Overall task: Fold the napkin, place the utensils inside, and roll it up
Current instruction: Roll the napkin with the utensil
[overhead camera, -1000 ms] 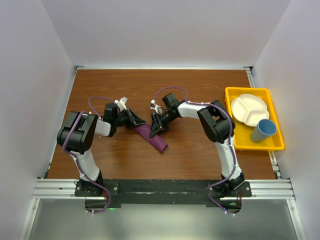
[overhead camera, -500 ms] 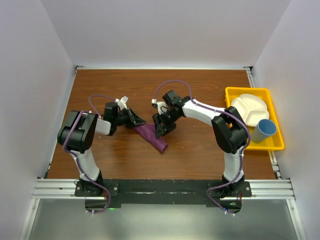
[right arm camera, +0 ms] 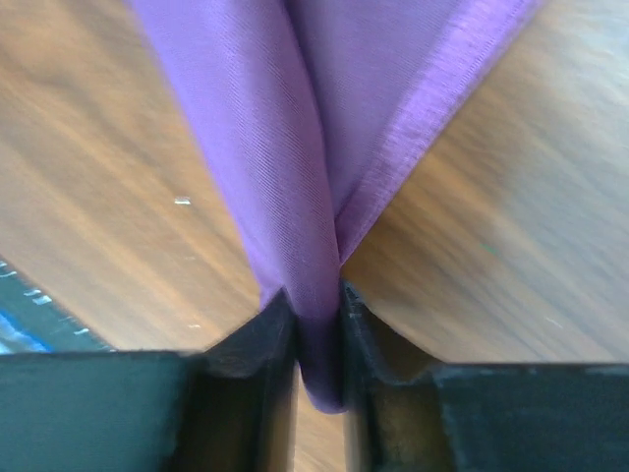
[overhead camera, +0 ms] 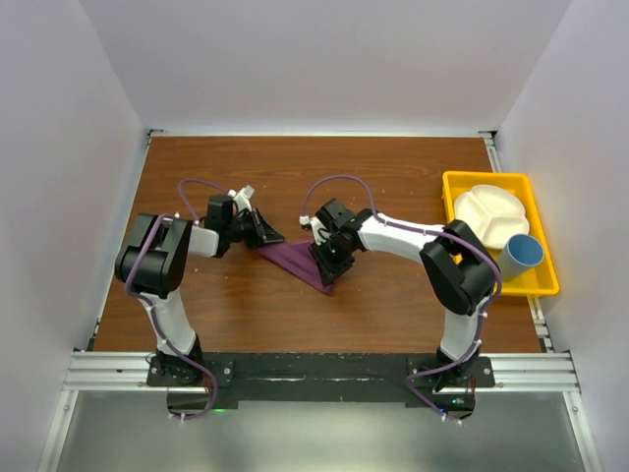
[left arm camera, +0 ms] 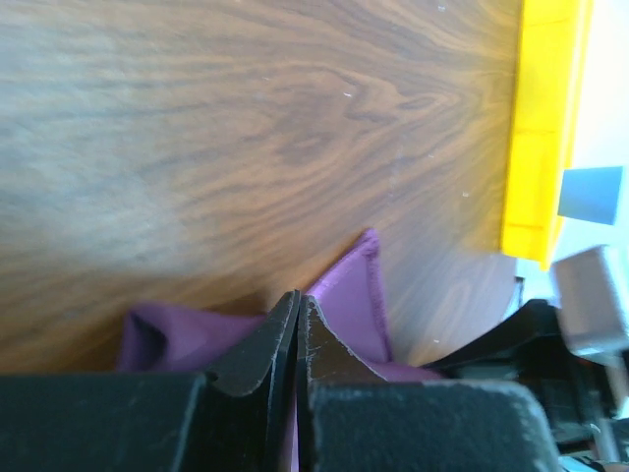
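The plum-purple napkin (overhead camera: 298, 260) lies on the wooden table as a flat triangle stretched between both grippers. My left gripper (overhead camera: 269, 239) holds its left corner; in the left wrist view its jaws (left arm camera: 297, 295) are pressed together with the napkin (left arm camera: 350, 295) bunched around and between them. At the napkin's right end, my right gripper (overhead camera: 330, 258) is part open around a fold of it. The right wrist view shows that fold of napkin (right arm camera: 295, 118) between the gripper's (right arm camera: 314, 300) fingertips. The utensils are out of view.
A yellow tray (overhead camera: 539, 282) stands at the table's right edge, holding a white divided plate (overhead camera: 488, 216) and a blue cup (overhead camera: 518, 256). The tray (left arm camera: 541, 128) also shows in the left wrist view. White walls enclose the table on three sides.
My right gripper opened, slid right and nearer along the napkin, and has not yet closed on it again. The napkin went from a narrow bunched strip to a wider triangle. The left gripper shifted slightly back.
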`<state>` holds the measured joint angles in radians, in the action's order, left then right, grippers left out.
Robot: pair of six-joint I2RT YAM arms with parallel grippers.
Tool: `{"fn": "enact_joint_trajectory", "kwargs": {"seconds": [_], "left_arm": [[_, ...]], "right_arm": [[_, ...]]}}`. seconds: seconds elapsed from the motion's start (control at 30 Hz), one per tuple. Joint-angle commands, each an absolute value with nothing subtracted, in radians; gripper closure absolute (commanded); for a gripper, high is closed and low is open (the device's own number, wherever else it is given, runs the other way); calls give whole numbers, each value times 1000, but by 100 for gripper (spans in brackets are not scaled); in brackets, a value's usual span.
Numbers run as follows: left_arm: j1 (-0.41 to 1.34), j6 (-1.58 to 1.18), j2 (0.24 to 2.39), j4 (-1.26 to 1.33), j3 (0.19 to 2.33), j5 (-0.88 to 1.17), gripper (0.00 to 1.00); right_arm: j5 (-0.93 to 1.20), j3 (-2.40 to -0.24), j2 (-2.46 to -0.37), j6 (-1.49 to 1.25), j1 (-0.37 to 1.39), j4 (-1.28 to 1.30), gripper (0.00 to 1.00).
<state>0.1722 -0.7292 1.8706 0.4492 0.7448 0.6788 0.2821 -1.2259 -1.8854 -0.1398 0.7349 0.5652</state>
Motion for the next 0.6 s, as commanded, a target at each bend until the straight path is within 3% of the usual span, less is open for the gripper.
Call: {"fn": "enact_joint_trajectory", "kwargs": {"seconds": [0.0,0.2,0.4,0.57], "left_arm": [[147,-620,1917,310,772,620,93],[146,-604,1878,204,841,606,91],[146,-664,1812,85,942,617,78],[138,-687,1738,-62,1031,574,62]], "right_arm": [[120,-1189,-1844,-80,742,618,63],[82,-1262,-1783,-95,794,658,42],[-94,-1362,-1738,-45,879,620,25],[-113,-1491,-1874,44,937,634,20]]}}
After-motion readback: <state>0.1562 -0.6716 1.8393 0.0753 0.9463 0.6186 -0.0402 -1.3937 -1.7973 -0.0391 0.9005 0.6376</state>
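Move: Lying diagonally on the table, the purple napkin roll has its middle about 6 cm back and 3 cm right of the left hand, a centimetre lower, with that hand's closed fingers at its far-left end. From the right hand, already around its near-right end, the roll's middle is some 4 cm ahead and 6 cm left. The unrolled flap lies roughly 9 cm ahead and 3 cm left of the right hand. Opening wide, the right fingers let go of the roll's near end while easing about a centimetre right; the hand then lifts some 7 cm and swings nearly 5 cm left over the roll, its fingertips tilting forward about 20 degrees. The left hand first presses down about 1 cm at the far-left end, then rises nearly 3 cm and edges 2 cm forward as its fingers part. ##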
